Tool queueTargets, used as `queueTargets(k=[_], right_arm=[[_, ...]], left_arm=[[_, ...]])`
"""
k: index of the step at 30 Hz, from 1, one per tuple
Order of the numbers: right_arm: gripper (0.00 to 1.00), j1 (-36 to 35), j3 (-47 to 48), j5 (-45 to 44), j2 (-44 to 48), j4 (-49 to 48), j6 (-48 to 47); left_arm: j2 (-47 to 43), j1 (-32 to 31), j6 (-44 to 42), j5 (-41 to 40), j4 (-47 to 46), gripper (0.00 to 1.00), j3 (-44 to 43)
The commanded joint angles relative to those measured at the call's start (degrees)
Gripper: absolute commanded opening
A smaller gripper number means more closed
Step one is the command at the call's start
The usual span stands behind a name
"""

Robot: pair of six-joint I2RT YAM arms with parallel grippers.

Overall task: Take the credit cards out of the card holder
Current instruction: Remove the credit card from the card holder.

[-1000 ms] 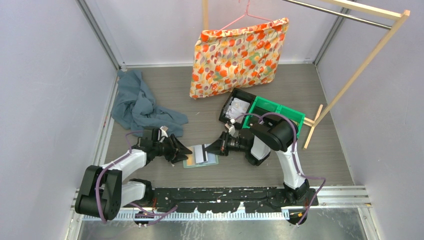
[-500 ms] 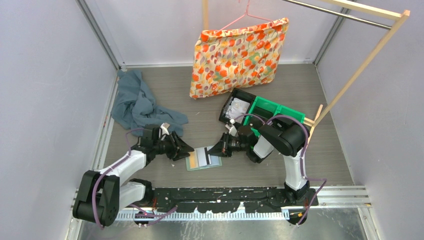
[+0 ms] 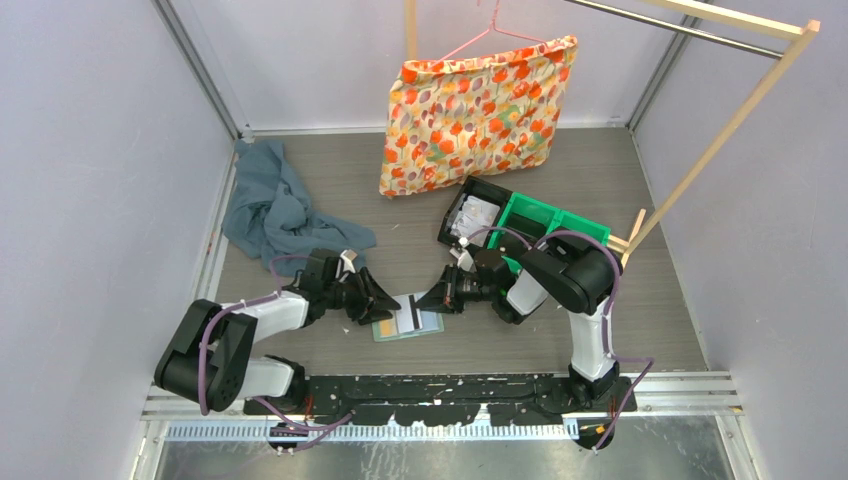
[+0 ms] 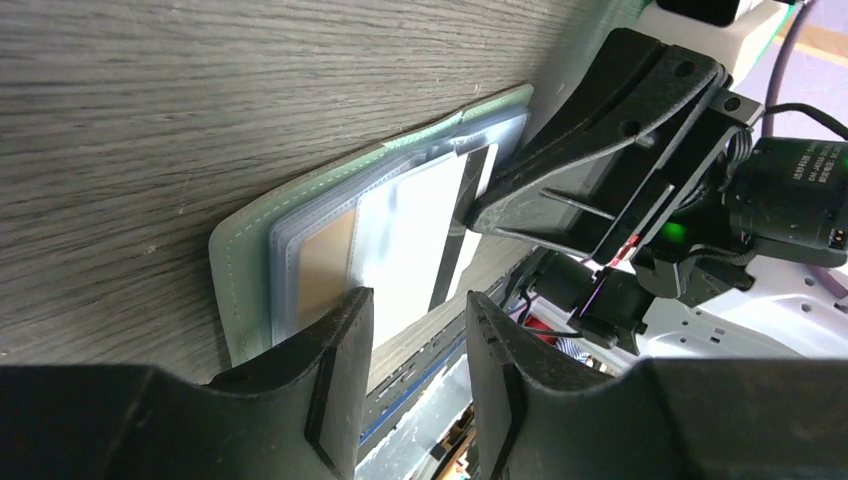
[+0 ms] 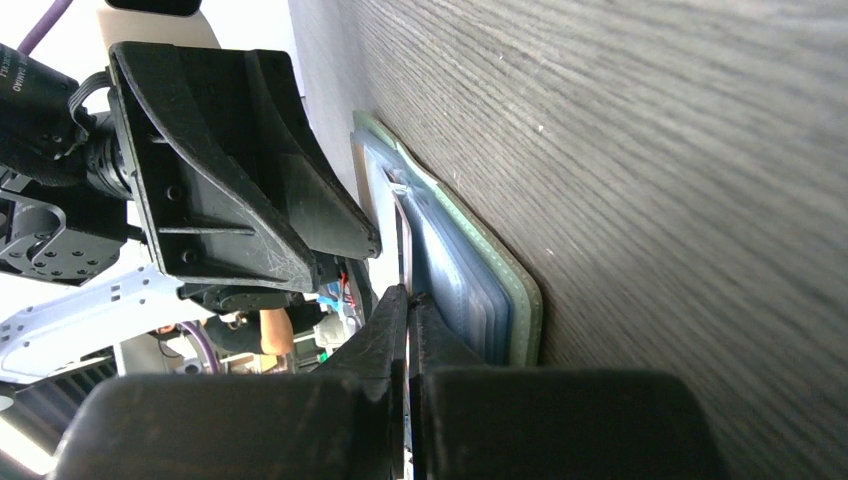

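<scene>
The pale green card holder [image 3: 384, 331] lies open on the table between my two arms, its clear pockets facing up [image 4: 300, 255]. A whitish credit card [image 3: 408, 313] with a dark stripe lies across the pockets. My right gripper [image 3: 424, 299] is shut on this card's right edge; in the right wrist view the thin card [image 5: 401, 235] runs in between the closed fingers [image 5: 408, 297]. My left gripper [image 3: 388, 302] is open at the holder's left edge. Its fingers [image 4: 340, 340] straddle the card's near edge [image 4: 415, 230] without pinching it.
A blue-grey cloth [image 3: 280, 212] is heaped at the back left. A black bin [image 3: 472, 216] and a green bin [image 3: 556, 228] stand behind the right arm. A floral cushion [image 3: 480, 105] hangs from a pink hanger, beside a wooden rack [image 3: 720, 140].
My left gripper has slid right, up to the holder's left edge, and its jaws have narrowed slightly. The right gripper has stayed shut on the card, barely moving.
</scene>
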State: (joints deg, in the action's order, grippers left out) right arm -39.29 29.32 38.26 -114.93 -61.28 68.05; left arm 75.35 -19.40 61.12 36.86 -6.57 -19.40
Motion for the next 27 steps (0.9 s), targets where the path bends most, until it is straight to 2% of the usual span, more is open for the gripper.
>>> queueTargets(k=[1, 7, 18, 27], right_arm=[[0.01, 0.00, -1.68, -1.89, 2.21, 7.76, -3.65], [0.01, -0.01, -1.35, -2.78, 7.70, 18.09, -8.27], [0.01, 0.54, -0.75, -6.17, 18.27, 38.41, -19.48], [0.01, 1.06, 7.69, -13.24, 32.54, 66.91, -33.59]], left_arm=[[0.83, -0.11, -2.45, -5.85, 5.09, 0.41, -1.55], [1.67, -0.11, -4.02, -11.59, 13.90, 0.41, -3.52], [3.69, -0.11, -4.46, -11.73, 14.57, 0.40, -3.77], [3.40, -0.11, -5.44, -11.01, 14.85, 0.40, -5.06]])
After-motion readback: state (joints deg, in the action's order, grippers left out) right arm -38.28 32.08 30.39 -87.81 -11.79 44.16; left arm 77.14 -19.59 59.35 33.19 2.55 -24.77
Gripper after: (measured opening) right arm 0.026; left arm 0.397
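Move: The right hand already pinches the striped credit card near its right edge; the card's middle lies about 2 cm to this hand's left and 1 cm back. The card holder's middle is 2 cm left, 2 cm back and 1 cm below, with the tan card 7 cm left and 4 cm back. The left hand, on the holder's left part, has the holder's middle about 3 cm right, 1 cm back and 1 cm below. Rightward, slowly and then faster, the right hand draws the pinched credit card about 5 cm across the card holder towards its right edge, easing back a little and lifting some 2 cm, mostly at the end. Its wrist tips the shut fingers some 20 degrees steeper. The left hand stays nearly in place, half-open fingertips still resting on the holder's left part. ##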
